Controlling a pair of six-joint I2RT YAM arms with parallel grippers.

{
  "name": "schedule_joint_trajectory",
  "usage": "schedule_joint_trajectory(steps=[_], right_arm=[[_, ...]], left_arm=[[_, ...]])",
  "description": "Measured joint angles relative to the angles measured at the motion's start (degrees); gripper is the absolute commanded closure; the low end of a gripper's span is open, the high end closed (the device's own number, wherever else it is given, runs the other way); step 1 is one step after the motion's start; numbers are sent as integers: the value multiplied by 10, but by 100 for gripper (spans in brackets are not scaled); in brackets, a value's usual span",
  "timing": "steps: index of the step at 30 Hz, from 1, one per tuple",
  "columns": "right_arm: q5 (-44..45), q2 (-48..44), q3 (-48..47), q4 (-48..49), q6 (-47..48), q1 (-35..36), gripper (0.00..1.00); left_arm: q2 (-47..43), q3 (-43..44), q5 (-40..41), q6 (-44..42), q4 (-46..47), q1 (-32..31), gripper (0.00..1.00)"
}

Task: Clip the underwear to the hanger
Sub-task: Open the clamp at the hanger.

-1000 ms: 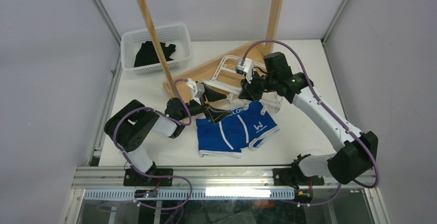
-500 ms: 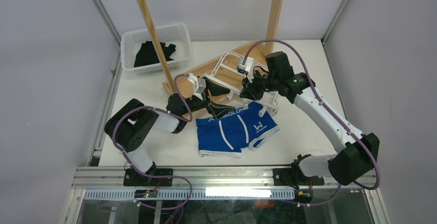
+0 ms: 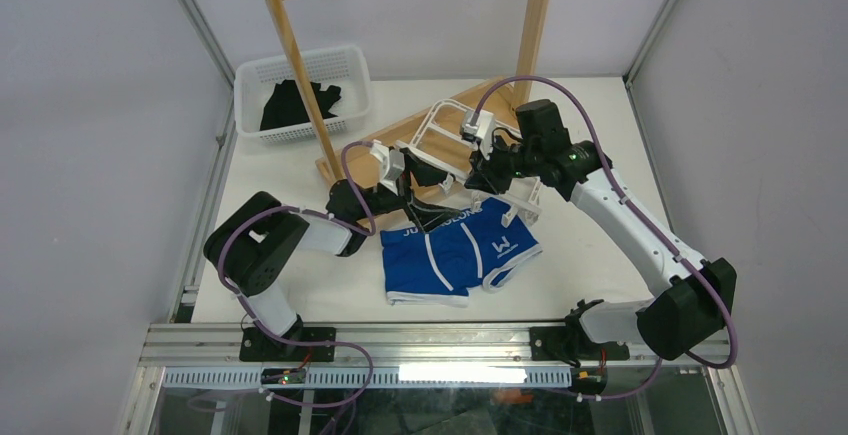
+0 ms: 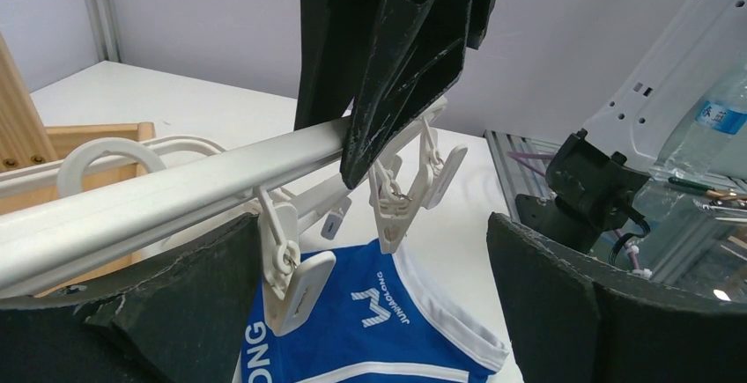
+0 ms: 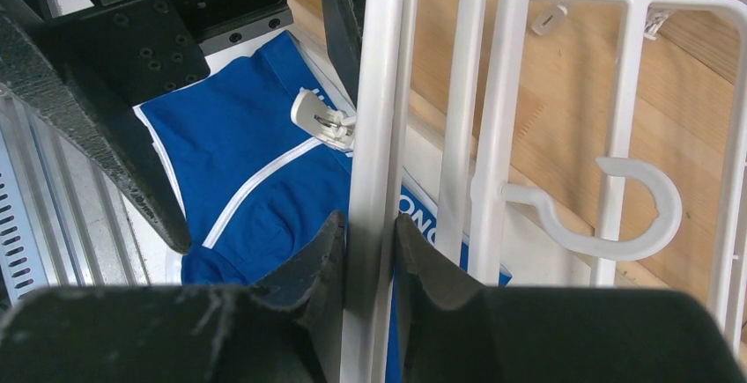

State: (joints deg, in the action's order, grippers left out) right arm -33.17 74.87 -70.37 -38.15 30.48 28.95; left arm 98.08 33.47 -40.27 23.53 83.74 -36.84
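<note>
The blue underwear (image 3: 460,250) lies flat on the table, waistband lettering toward the hanger. My right gripper (image 3: 483,170) is shut on a side bar of the white hanger (image 3: 440,120), which it holds tilted just above the waistband. The right wrist view shows that bar (image 5: 379,136) pinched between the right gripper's (image 5: 368,224) fingers. My left gripper (image 3: 418,195) stands open under the hanger's near bar (image 4: 176,194). Between the left gripper's (image 4: 366,251) fingers dangle two white clips (image 4: 295,277) over the underwear (image 4: 379,321), touching no fabric.
A white basket (image 3: 340,52) with a black garment (image 3: 295,105) sits at the back left. The tall wooden rack (image 3: 300,55) stands behind, its slanted base board (image 3: 400,140) under the hanger. The table's front edge runs just below the underwear.
My left gripper has moved away from the waistband, back and up toward the hanger, still open. The right gripper still holds the hanger.
</note>
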Motion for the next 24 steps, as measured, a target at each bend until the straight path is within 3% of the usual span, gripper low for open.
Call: schedule_joint_trajectory(steps=[7,18,24], right_arm=[[0,0,0,1,0,0,100],[-2,0,0,1,0,0,100],[-4,0,0,1,0,0,100]], left_arm=[[0,3,-4,2,0,0,6],[0,6,-4,15,0,0,25],[0,8,-6,16,0,0,28]])
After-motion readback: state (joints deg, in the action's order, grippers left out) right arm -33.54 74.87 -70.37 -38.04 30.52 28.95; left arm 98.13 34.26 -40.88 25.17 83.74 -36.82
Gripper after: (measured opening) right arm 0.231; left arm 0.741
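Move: The clamp to be opened hangs beside the left hand's far finger, about 3 cm ahead of that hand, 1 cm to its right and roughly level. The next clamp is 5 cm to the right, neither ahead nor back, and 1 cm up; the underwear lies some 19 cm below, 2 cm to the right and straight below otherwise. From the right hand, which holds the hanger's bar, the first clamp is about 2 cm ahead, 4 cm left and 3 cm below. With its far finger against the clamp under the bar, the left gripper closes from fully open to about three quarters, pushing the clamp back towards the robot while the near finger comes in from the other side, still clear of it. The left hand itself nearly stays put, rising barely half a centimetre; the right hand keeps its pinch on the hanger's bar and holds still. ##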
